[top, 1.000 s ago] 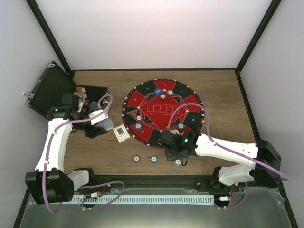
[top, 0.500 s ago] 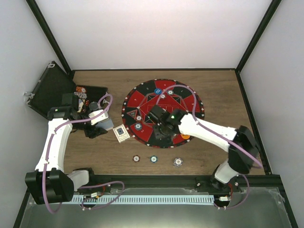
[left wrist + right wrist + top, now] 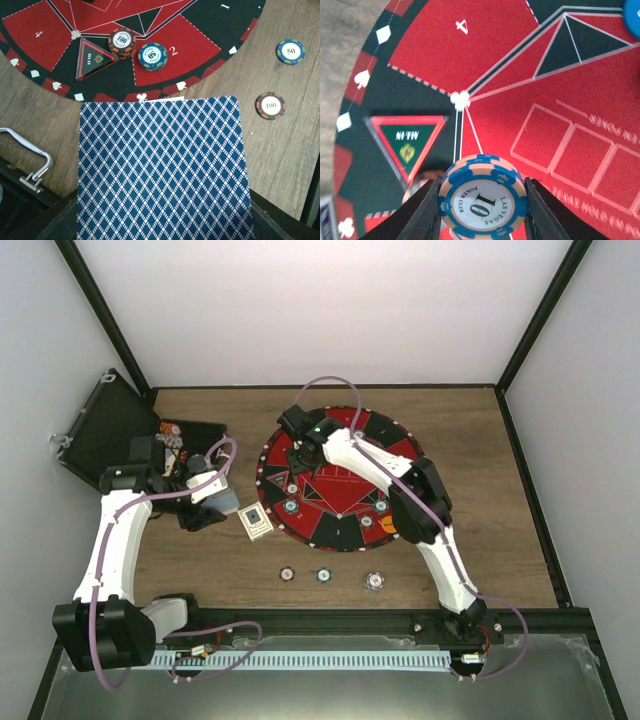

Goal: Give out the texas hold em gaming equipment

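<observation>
My left gripper (image 3: 212, 498) hovers beside the mat, shut on blue diamond-backed playing cards (image 3: 162, 165) that fill the lower left wrist view and hide its fingers. One card (image 3: 257, 521) lies on the table by the mat's edge. My right gripper (image 3: 306, 452) reaches over the left part of the round red-and-black mat (image 3: 400, 455), shut on a blue-and-peach "10" poker chip (image 3: 483, 201) held by its edge between its fingers (image 3: 422, 212). Chips on the mat include a brown "100" stack (image 3: 122, 42) and a green-blue chip (image 3: 152, 56). Three chips (image 3: 323, 575) lie in a row on the wood near the front.
An open black hinged case (image 3: 120, 435) stands at the far left, its latch (image 3: 30, 165) close to my left gripper. A green "ALL IN" triangle marker (image 3: 407, 142) lies on the mat below my right gripper. The right arm (image 3: 420, 500) stretches across the mat.
The right arm swung from the mat's front edge, across the mat, to its far left part. The left arm and its cards have not moved.
</observation>
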You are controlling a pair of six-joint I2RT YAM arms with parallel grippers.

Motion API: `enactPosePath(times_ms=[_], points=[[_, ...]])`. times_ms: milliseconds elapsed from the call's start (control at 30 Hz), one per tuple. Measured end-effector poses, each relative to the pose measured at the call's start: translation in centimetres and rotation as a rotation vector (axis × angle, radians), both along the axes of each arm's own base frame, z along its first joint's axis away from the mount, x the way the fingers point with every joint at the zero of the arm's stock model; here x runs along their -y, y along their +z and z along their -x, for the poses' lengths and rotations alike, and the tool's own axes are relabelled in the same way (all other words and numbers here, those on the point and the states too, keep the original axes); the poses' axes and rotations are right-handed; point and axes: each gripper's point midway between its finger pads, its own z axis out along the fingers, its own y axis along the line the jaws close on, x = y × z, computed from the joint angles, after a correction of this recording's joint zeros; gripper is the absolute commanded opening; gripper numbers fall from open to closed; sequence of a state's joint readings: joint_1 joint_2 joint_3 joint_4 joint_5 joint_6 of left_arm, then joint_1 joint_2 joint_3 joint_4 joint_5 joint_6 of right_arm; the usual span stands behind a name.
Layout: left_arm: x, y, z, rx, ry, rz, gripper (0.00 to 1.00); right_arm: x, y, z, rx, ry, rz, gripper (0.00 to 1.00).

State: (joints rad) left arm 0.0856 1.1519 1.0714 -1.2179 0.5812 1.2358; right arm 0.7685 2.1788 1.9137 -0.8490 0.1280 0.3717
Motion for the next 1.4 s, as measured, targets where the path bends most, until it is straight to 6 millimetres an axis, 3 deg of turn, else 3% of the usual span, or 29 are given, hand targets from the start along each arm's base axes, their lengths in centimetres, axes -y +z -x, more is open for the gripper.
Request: enactPosePath(times_ms=[200,567,667,767,833,1000,1167,1233,1400], points=[[0.0,0.1,0.2,0.0,-0.001,0.0,0.11,-1.8,-3.8,-2.8,-0.02,0.027,0.033,0.1],[0.0,0.5,0.3,0.0,-0.001,0.0,0.11,-2.4,-7.4,-3.3,-0.087,0.04,0.044,0.11],[0.0,0.5,0.3,-0.001,0.0,0.0,0.11,-2.5,-7.4,-3.3,-0.089,0.042,0.039,0.21],[0.0,0.5,0.3,-0.001,0.0,0.0,0.11,-2.5,-7.4,-3.3,-0.091,0.043,0.037,0.45],[0.0,0.5,0.3,-0.001,0.0,0.0,0.11,-2.5,-7.4,-3.3,-0.091,0.043,0.036,0.55],[0.0,0.5,0.3,0.0,0.0,0.0,0.11,-2.6,-7.4,-3.2,-0.095,0.052,0.031,0.64],[0.0,0.5,0.3,-0.001,0.0,0.0,0.11,-2.3,-6.2,-3.1,-0.088,0.057,0.038,0.66],[0.0,0.5,0.3,-0.001,0.0,0.0,0.11,-2.1,-5.1,-3.0,-0.076,0.054,0.038,0.66],[0.0,0.5,0.3,0.0,0.0,0.0,0.11,-0.7,0.1,-1.9,-0.017,0.048,0.003,0.7]])
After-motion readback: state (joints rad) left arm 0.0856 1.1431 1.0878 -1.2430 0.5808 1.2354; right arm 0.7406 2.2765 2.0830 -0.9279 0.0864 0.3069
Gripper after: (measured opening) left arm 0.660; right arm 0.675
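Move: My right hand holds the small stack of 10 chips. Their spot on the red mat, near the white corner mark, lies about 3 cm ahead of this hand, 3 cm to its left and 8 cm below. The 100 chips stand some 5 cm back of that spot and 1 to 2 cm left; the ALL IN triangle is 5 cm left of it and 2 cm back. From my left hand the spot is roughly 18 cm ahead, 20 cm right and 16 cm below. I sink my right hand about 7 cm towards the mat, easing some 3 cm forward and a little left, to set the 10 chips down beside the 100 chips. There I hold still, open my fingers to let go of them, and lift almost straight back up about 7 cm, drifting slightly back and right. ##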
